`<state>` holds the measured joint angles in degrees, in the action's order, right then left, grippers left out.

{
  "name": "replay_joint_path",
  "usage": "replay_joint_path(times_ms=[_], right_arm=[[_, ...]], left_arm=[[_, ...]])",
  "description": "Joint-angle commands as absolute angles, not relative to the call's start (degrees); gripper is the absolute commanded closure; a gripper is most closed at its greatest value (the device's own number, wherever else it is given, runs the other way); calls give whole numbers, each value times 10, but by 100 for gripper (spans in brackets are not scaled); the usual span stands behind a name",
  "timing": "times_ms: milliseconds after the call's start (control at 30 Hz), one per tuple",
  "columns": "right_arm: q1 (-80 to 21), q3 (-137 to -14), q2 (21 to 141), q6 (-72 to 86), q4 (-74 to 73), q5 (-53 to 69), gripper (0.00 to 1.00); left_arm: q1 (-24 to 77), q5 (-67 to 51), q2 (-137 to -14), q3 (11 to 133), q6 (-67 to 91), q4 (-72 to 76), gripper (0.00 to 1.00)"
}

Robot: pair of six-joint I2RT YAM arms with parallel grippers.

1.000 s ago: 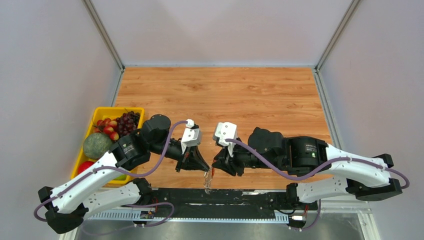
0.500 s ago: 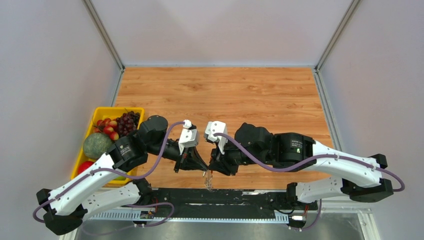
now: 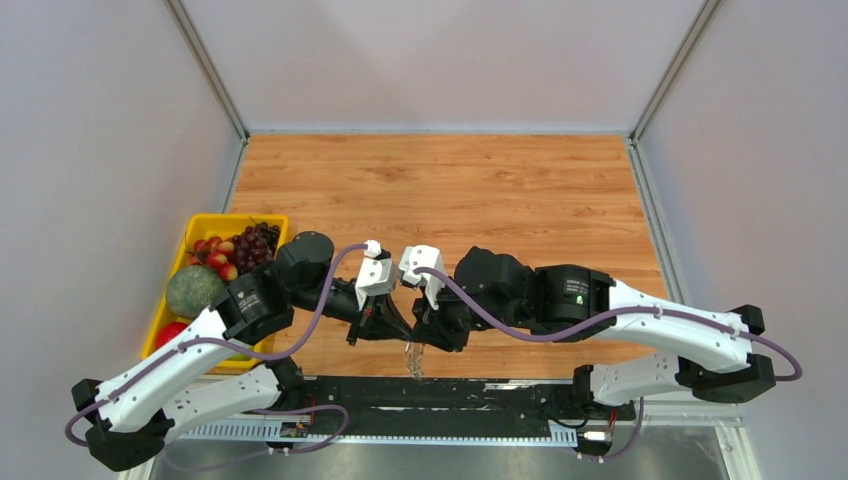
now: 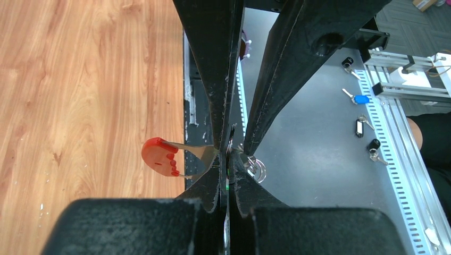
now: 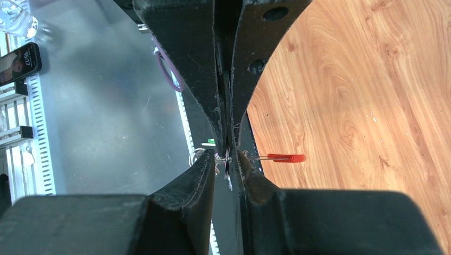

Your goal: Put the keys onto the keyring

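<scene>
My two grippers meet tip to tip high above the table's near edge. The left gripper (image 3: pixel 404 334) (image 4: pixel 227 158) is shut on thin metal of the keyring (image 4: pixel 159 156). Its red tag sticks out to the left on a silvery blade, and small wire rings (image 4: pixel 256 168) bunch at the tips. A green glint of the keys (image 4: pixel 227 186) (image 5: pixel 211 141) shows by the left jaws; the rest is hidden. The right gripper (image 3: pixel 420 338) (image 5: pixel 227 158) stands narrowly open, with a ring edge-on in the gap. The red tag (image 5: pixel 285 158) pokes out to its right.
A yellow tray (image 3: pixel 236 217) of fruit sits at the table's left edge, behind the left arm. A black rail (image 3: pixel 450 390) runs along the near edge under the grippers. Beyond it, loose keys, one blue-headed (image 4: pixel 361 99), and a phone (image 5: pixel 18 61) lie on a grey bench.
The right arm has slid left until its fingertips reach the left gripper's, and its jaws have narrowed. The left gripper stays shut and has barely moved.
</scene>
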<state>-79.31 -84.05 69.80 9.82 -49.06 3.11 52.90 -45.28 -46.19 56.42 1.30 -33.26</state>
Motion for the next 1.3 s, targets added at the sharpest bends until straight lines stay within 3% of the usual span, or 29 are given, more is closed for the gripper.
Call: replay_joint_path(times_ms=[0, 300, 533, 733, 800, 900, 967, 1267], right_arm=[[-790, -855, 698, 101, -475, 33, 80], [-790, -859, 698, 98, -472, 30, 87], [-790, -865, 701, 94, -468, 27, 100], [-791, -844, 693, 84, -446, 31, 100], [-791, -832, 680, 83, -429, 28, 100], [-791, -809, 657, 77, -403, 26, 100], [-792, -800, 646, 73, -391, 24, 100], [-795, -788, 610, 36, -345, 25, 100]], left_arm=[[530, -459, -454, 567, 7, -318, 100], [531, -462, -455, 565, 7, -315, 100], [531, -465, -455, 563, 7, -314, 100], [531, -465, -452, 562, 8, -310, 100], [531, -462, -445, 559, 14, -298, 93], [531, -456, -420, 552, 25, -274, 72], [531, -455, -403, 549, 34, -257, 66], [531, -433, -366, 534, 70, -190, 62]])
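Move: Right between its half-open fingertips, within about 1 cm to the left, the right hand has the keyring's thin metal ring, still pinched by the left hand, which has it about 1 cm to its right or less. The green tag sits some 2 cm below the right hand point and 1 cm back. The hanging keys are about 4 cm below it and 2 cm back, and the red-headed piece sticks out roughly 5 cm ahead and 1 cm below. Staying almost in place, the right hand shuts its fingers on the ring while the left still pinches it and holds still. Only then do the left fingers open and draw off upward about 4.5 cm and a little to the left, tips tilting up some 10 degrees, as the right hand keeps its pinch and rises about 2.5 cm, its tips tipping up too. ##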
